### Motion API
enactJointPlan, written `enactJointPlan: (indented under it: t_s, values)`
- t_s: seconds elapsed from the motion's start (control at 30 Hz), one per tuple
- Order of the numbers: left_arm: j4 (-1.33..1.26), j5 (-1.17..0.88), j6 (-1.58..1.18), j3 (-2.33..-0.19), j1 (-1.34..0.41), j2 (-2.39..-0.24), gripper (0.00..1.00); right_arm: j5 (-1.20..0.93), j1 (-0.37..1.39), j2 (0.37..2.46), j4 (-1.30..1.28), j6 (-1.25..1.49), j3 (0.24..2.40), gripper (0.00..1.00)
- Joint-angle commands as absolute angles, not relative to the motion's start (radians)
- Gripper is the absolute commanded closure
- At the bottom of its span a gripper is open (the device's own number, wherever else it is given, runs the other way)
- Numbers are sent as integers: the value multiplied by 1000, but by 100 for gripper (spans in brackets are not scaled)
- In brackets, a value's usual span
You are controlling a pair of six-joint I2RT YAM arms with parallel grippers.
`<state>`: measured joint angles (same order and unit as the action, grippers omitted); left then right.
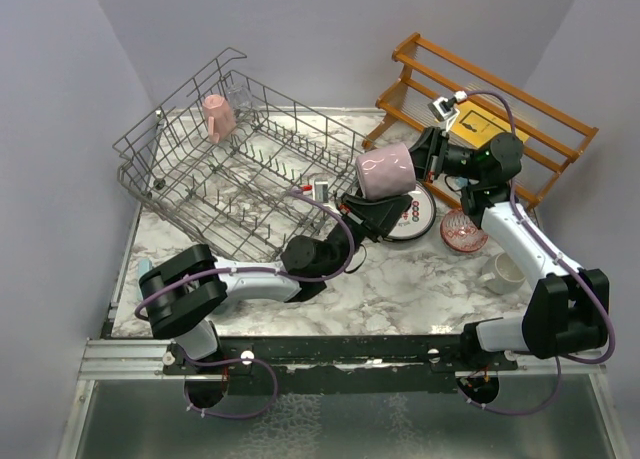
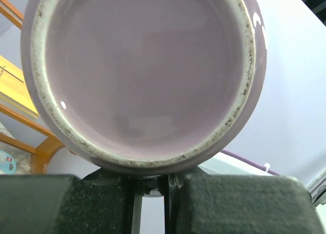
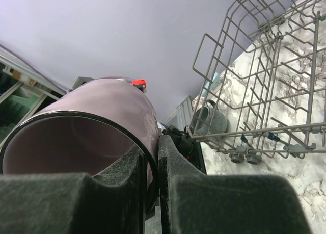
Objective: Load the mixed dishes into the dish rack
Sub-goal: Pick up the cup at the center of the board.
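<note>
A mauve mug (image 1: 385, 171) hangs on its side above the table, right of the dish rack (image 1: 230, 169). My right gripper (image 1: 428, 157) is shut on its rim, one finger inside and one outside (image 3: 153, 162). My left gripper (image 1: 372, 207) sits under the mug's base (image 2: 142, 71), its jaws (image 2: 153, 193) nearly together on a small part of the mug, likely the handle. A pink mug (image 1: 217, 117) stands in the rack's far end. On the table lie a black-rimmed plate (image 1: 415, 217), a red bowl (image 1: 463, 229) and a cream mug (image 1: 503, 272).
An orange-brown wooden shelf (image 1: 500, 109) with a yellow sheet (image 1: 480, 129) stands at the back right. A grey-teal mug (image 3: 209, 121) lies on the table beside the rack's wheeled near corner (image 3: 239, 155). Grey walls close in the table at left, back and right.
</note>
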<state>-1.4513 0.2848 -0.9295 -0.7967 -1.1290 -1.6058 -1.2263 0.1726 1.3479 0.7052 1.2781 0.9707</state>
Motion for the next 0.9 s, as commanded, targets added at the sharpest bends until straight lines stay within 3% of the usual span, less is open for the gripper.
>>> enactJointPlan:
  t_s: [0.0,0.37,0.87]
  values:
    - [-1574,330,-919,-824,-1122,-1602,100,-1241,180,1301,762,1288,957,98]
    - [-1595,324,-876,-764,-1121,-1532,100,-1254,170,1275,760,1247,946,46]
    - [-1506,300,-826,-652,-1109,-1380,100,-1326,127,1238,843,1204,933,27]
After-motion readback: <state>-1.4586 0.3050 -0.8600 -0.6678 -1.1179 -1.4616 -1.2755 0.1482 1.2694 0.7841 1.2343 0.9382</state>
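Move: The left hand already holds the mauve cup, whose middle sits about 4 cm above its fingers and 2 cm ahead; the dish rack's middle lies some 29 cm to this hand's left, 19 cm ahead and 20 cm below. The pink cup already in the rack is around 37 cm left and 32 cm ahead, the plate 14 cm ahead and 5 cm right on the table. The right fingers still pinch the mauve cup's rim, its middle about 4 cm left and 4 cm back, level with them. The right fingers open wide and let go of the mauve cup's rim while the left fingers keep their hold low on its handle side, and the right hand eases back about 2.5 cm and a little up, rolling some 10 degrees about its fingers so that its forward side rises. Once the right fingers are opening, the left hand carries the cup about 4 cm to the left, nearly level, away from the right hand and towards the dish rack. ##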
